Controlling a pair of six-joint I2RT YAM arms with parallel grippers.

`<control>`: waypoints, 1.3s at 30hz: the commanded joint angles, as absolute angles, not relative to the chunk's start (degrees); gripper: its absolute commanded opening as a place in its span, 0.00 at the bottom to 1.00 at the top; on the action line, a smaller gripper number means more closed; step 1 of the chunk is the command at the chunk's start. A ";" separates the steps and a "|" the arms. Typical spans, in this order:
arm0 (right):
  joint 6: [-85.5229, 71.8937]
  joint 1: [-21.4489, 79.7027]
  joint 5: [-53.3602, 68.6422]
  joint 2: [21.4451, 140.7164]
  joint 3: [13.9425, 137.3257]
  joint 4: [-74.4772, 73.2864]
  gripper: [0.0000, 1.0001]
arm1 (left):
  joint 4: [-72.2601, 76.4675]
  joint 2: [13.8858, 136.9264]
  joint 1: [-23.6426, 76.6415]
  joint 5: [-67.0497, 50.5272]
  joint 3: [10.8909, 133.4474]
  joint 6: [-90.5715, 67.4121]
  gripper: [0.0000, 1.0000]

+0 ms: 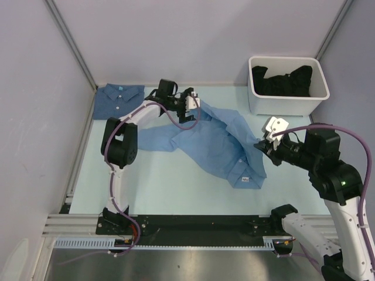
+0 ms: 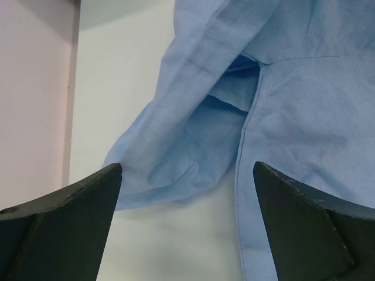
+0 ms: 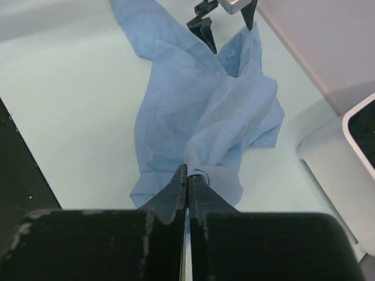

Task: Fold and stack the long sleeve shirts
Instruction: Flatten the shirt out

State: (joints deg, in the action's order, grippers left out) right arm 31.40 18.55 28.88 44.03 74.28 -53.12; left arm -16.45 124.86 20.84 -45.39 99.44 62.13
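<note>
The light sky-blue long sleeve shirt (image 1: 217,140) lies crumpled across the middle of the table, collar toward the near side. My right gripper (image 1: 261,145) is shut on a bunched fold at its right edge, and the cloth is pinched between the tips (image 3: 187,171). My left gripper (image 1: 188,116) hovers over the shirt's far edge, open, with nothing between its fingers (image 2: 304,222). Below it lie a sleeve opening and a seam (image 2: 193,146). The darker denim-blue shirt (image 1: 119,99) lies folded in the far left corner.
A white bin (image 1: 281,105) holding dark clothes stands at the back right, close to the right arm, and its wall (image 3: 328,158) shows in the right wrist view. Pale walls enclose the table on the left and at the back.
</note>
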 commanded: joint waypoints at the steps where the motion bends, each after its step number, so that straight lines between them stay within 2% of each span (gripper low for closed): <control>1: 33.66 18.81 27.78 41.66 73.13 -56.16 0.00 | -16.26 119.71 21.18 -48.16 100.19 66.44 0.99; 5: 33.49 18.81 26.55 40.52 72.25 -56.95 0.00 | -18.80 120.32 21.45 -47.55 102.48 68.38 0.97; 8: 33.31 18.63 26.54 39.90 71.98 -57.22 0.00 | -20.91 120.76 21.88 -46.58 103.18 71.27 0.91; 18: 33.66 17.84 25.84 38.15 70.75 -58.18 0.00 | -27.33 125.42 22.85 -44.30 110.74 75.83 0.58; 23: 33.14 17.58 25.58 37.62 70.14 -58.01 0.00 | -29.18 128.49 23.03 -42.01 113.37 78.22 0.66; 25: 33.05 17.58 25.75 37.53 70.05 -58.09 0.00 | -30.66 130.50 23.20 -42.01 115.65 79.89 0.65; 28: 32.78 17.49 25.66 37.35 70.05 -58.01 0.00 | -34.26 132.97 23.47 -41.14 119.69 82.17 0.59; 31: 32.70 17.49 25.49 37.18 70.13 -58.10 0.00 | -38.65 136.05 23.55 -39.55 123.91 84.55 0.45; 32: 32.70 17.40 25.40 37.00 70.05 -58.10 0.00 | -39.37 136.23 23.55 -39.29 124.27 84.55 0.33; 35: 32.43 17.49 24.70 36.48 69.44 -57.49 0.00 | -43.14 134.83 23.55 -38.41 122.97 86.73 0.16; 39: 31.64 17.40 23.12 36.21 68.56 -55.11 0.00 | -45.44 128.43 23.29 -38.15 116.21 87.10 0.03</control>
State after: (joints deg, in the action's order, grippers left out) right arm 32.91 17.58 25.28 36.99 69.17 -58.30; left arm -40.18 135.98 23.14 -37.60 119.57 83.72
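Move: Just ahead of the left hand by about 2 cm, 2 cm to its right and 4 cm below, the shirt's far fold runs in between the open fingers. The shirt sleeve lies some 13 cm left and 9 cm nearer the base; the folded shirt is about 34 cm left and 7 cm farther out. The right hand, holding the shirt's raised end, has the white tag roughly 30 cm below and 2 cm ahead, 1 cm left; the far fold is about 33 cm ahead, 23 cm left, 27 cm below. Rising about 4 cm while edging forward and half narrowing its gap, the left hand then drops some 7 cm, easing back a little at the end as the fingers tip down about 15 degrees and close on the far fold. The right hand keeps its pinch on the raised end, sinking about 3 cm and drifting 2 cm back and right before slowing almost to rest. ##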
